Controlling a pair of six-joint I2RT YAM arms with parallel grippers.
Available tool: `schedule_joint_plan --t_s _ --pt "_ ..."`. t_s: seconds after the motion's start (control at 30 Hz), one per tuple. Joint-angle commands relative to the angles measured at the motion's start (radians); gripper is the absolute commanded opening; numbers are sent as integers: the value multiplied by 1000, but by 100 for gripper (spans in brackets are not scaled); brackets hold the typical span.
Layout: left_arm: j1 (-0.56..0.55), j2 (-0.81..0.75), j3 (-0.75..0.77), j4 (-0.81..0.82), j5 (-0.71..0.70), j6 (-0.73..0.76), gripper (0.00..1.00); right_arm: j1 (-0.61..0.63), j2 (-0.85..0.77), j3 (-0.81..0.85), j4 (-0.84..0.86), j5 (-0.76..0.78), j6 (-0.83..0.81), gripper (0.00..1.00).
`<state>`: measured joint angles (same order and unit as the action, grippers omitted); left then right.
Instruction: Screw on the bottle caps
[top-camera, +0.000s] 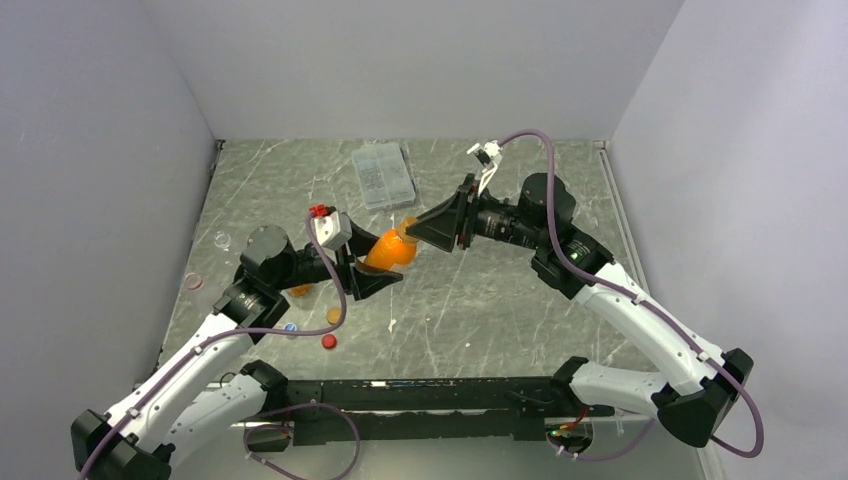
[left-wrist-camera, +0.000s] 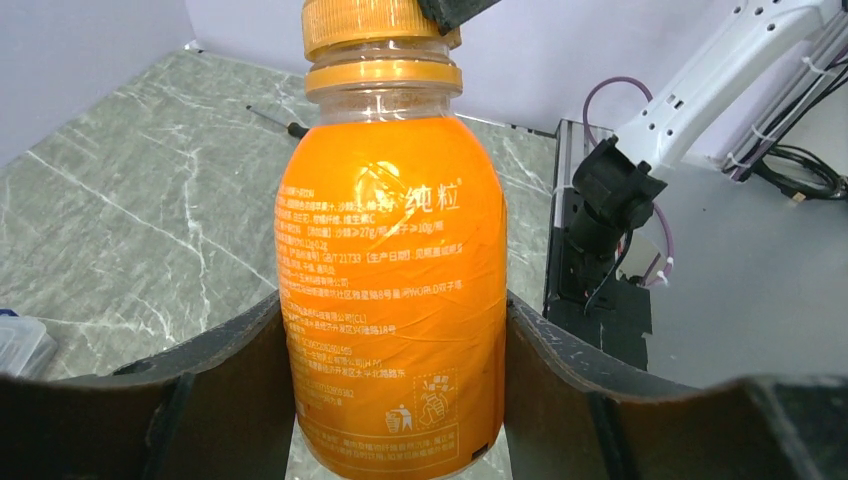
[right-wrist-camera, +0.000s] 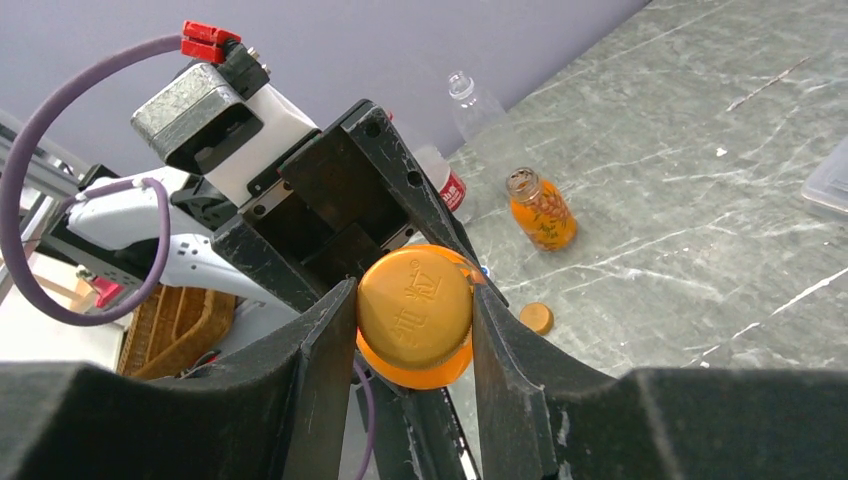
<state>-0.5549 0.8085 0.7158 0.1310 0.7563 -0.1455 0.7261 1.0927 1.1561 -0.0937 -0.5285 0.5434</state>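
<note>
An orange bottle (top-camera: 388, 250) (left-wrist-camera: 390, 300) is held off the table, tilted toward the right arm, with my left gripper (top-camera: 368, 277) (left-wrist-camera: 395, 345) shut on its lower body. An orange cap (left-wrist-camera: 365, 25) (right-wrist-camera: 415, 305) sits on its neck, and my right gripper (top-camera: 425, 232) (right-wrist-camera: 413, 312) is shut on that cap from both sides. A smaller orange bottle (right-wrist-camera: 543, 212) (top-camera: 300, 290) stands uncapped on the table. A clear bottle with a red label (right-wrist-camera: 452, 185) is beside it, also uncapped. Loose caps lie near the left arm: orange (top-camera: 334, 315) (right-wrist-camera: 537, 318), red (top-camera: 329, 341), blue (top-camera: 290, 327).
A flat clear compartment box (top-camera: 384, 175) lies at the back centre. Another clear bottle stands near the left wall. A thin screwdriver (left-wrist-camera: 275, 118) lies on the marble table (top-camera: 480, 300). Grey walls close in three sides.
</note>
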Motion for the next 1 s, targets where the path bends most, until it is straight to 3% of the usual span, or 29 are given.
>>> schedule_joint_plan --t_s 0.0,0.33,0.5,0.77,0.97 --pt "19 -13 -3 222 -175 -67 0 27 -13 -32 -58 -81 23 35" --pt "18 13 -3 250 -158 -55 0 29 20 -7 -103 -79 9 35" --pt "-4 32 7 267 -239 0 0 30 59 47 -209 20 35 34" --pt "-103 142 83 283 -421 238 0 32 177 210 -452 230 169 31" --pt "-148 225 89 378 -521 318 0 36 260 316 -565 346 231 26"
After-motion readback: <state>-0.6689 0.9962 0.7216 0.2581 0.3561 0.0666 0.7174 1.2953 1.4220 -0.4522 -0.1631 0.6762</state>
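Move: The orange bottle is gripped by its body in the left hand. The cap in the right fingers already sits on its neck, about 5 cm to the right of the left hand, 2 cm ahead and 5 cm higher; from the right hand the bottle's body lies as far the other way. From the left hand, down on the table roughly 29 cm below, the loose orange cap is some 13 cm left and level, and the parts box about 35 cm ahead and 4 cm left. Forward together, creeping at first and then quicker, both hands carry the joined bottle and cap about 7 cm out and some 3 cm down. The left hand keeps its grip and swings counter-clockwise about 15 degrees; the right keeps pinching the cap, swings clockwise about 20 degrees, dips its fingertips and rolls, so the two wrists twist the cap against the bottle in the tightening sense. ##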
